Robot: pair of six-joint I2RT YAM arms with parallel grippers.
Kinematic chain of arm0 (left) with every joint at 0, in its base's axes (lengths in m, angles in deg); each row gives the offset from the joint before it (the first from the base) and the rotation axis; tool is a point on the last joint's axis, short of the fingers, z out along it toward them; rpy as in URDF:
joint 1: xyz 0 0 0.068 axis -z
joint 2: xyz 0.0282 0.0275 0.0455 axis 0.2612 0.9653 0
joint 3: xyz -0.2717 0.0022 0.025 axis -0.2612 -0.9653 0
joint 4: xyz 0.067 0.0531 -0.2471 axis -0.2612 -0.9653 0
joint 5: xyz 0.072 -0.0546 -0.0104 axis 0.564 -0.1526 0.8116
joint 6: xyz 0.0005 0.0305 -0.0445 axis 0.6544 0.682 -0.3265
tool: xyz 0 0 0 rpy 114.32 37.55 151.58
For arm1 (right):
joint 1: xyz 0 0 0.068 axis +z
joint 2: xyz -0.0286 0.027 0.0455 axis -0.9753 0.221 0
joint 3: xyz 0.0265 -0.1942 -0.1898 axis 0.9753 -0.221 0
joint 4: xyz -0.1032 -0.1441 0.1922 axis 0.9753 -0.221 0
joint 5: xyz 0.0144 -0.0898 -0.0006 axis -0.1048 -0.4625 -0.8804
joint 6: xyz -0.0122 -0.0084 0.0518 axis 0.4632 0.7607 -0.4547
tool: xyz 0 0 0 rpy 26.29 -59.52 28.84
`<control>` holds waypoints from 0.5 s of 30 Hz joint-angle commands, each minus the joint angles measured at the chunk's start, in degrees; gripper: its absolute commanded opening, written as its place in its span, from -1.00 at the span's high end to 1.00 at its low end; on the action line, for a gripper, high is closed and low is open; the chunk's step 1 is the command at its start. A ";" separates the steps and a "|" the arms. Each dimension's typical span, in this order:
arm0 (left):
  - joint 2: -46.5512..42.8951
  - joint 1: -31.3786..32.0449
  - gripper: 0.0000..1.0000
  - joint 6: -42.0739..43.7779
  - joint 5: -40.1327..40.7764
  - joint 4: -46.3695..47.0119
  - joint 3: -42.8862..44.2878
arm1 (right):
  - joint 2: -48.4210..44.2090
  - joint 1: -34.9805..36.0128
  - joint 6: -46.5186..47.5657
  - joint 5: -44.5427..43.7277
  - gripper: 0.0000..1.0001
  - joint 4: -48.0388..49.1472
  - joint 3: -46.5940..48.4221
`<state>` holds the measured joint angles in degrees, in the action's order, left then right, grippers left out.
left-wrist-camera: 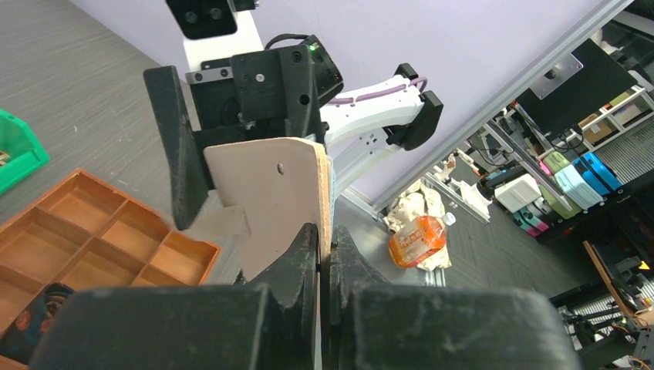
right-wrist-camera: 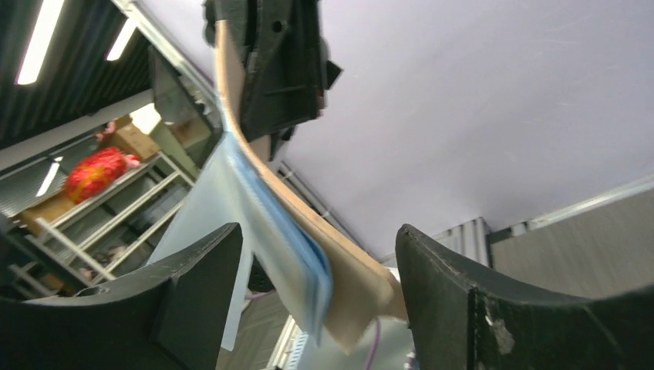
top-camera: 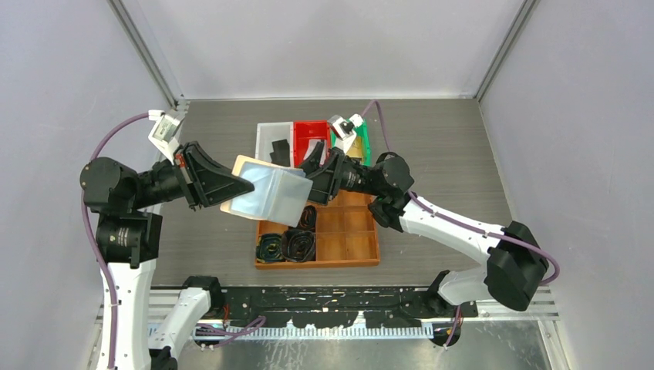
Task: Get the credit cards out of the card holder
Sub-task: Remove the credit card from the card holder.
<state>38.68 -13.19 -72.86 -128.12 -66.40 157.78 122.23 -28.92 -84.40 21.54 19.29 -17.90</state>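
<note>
The card holder (top-camera: 270,194) hangs in the air above the wooden tray, its tan cover outward and its pale blue shiny pockets fanned toward the right. My left gripper (top-camera: 245,185) is shut on its left edge. In the left wrist view the fingertips of my left gripper (left-wrist-camera: 325,243) pinch the tan cover (left-wrist-camera: 270,193). My right gripper (top-camera: 312,179) is open around the holder's free end. The right wrist view shows the blue pockets (right-wrist-camera: 301,254) and the tan flap (right-wrist-camera: 351,285) between my right gripper's (right-wrist-camera: 320,239) spread jaws, touching neither. No credit cards show in the pockets. Black flat pieces (top-camera: 280,151) lie in the white bin.
A wooden divided tray (top-camera: 347,240) sits under the holder, with dark coiled belts (top-camera: 287,245) in its left compartments. Behind it stand a white bin (top-camera: 266,137), a red bin (top-camera: 310,136) and a green bin (top-camera: 364,145). Grey walls close in both sides.
</note>
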 commanded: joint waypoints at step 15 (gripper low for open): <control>-0.91 -0.29 1.00 9.06 0.35 -4.90 -0.72 | -6.85 11.86 19.18 -10.24 0.00 -27.77 10.81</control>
<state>38.46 -13.19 -66.83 -128.31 -70.62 157.12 117.51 -17.79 -70.71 15.66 -3.12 -9.73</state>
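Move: The card holder, pinched in my left hand, has its middle about 7 cm left, 3 cm back and some 3 cm above my right hand; its free end already lies between my open right fingers. Its loose blue leaf centres about 4 cm left and 5 cm back, slightly above. The wooden tray lies some 38 cm below, 7 cm ahead and 2 cm right. From my left hand, the holder's middle is 3 cm right, 1 cm back and 2 cm below. I sweep my right hand back about 5 cm, drifting some 2 cm left and 2 cm up, in towards the card holder's middle. Its fingers stay astride the free end and start closing partway through, still clearly apart at the end, one of them against the blue side. My left hand keeps its pinch and sinks about a centimetre. ##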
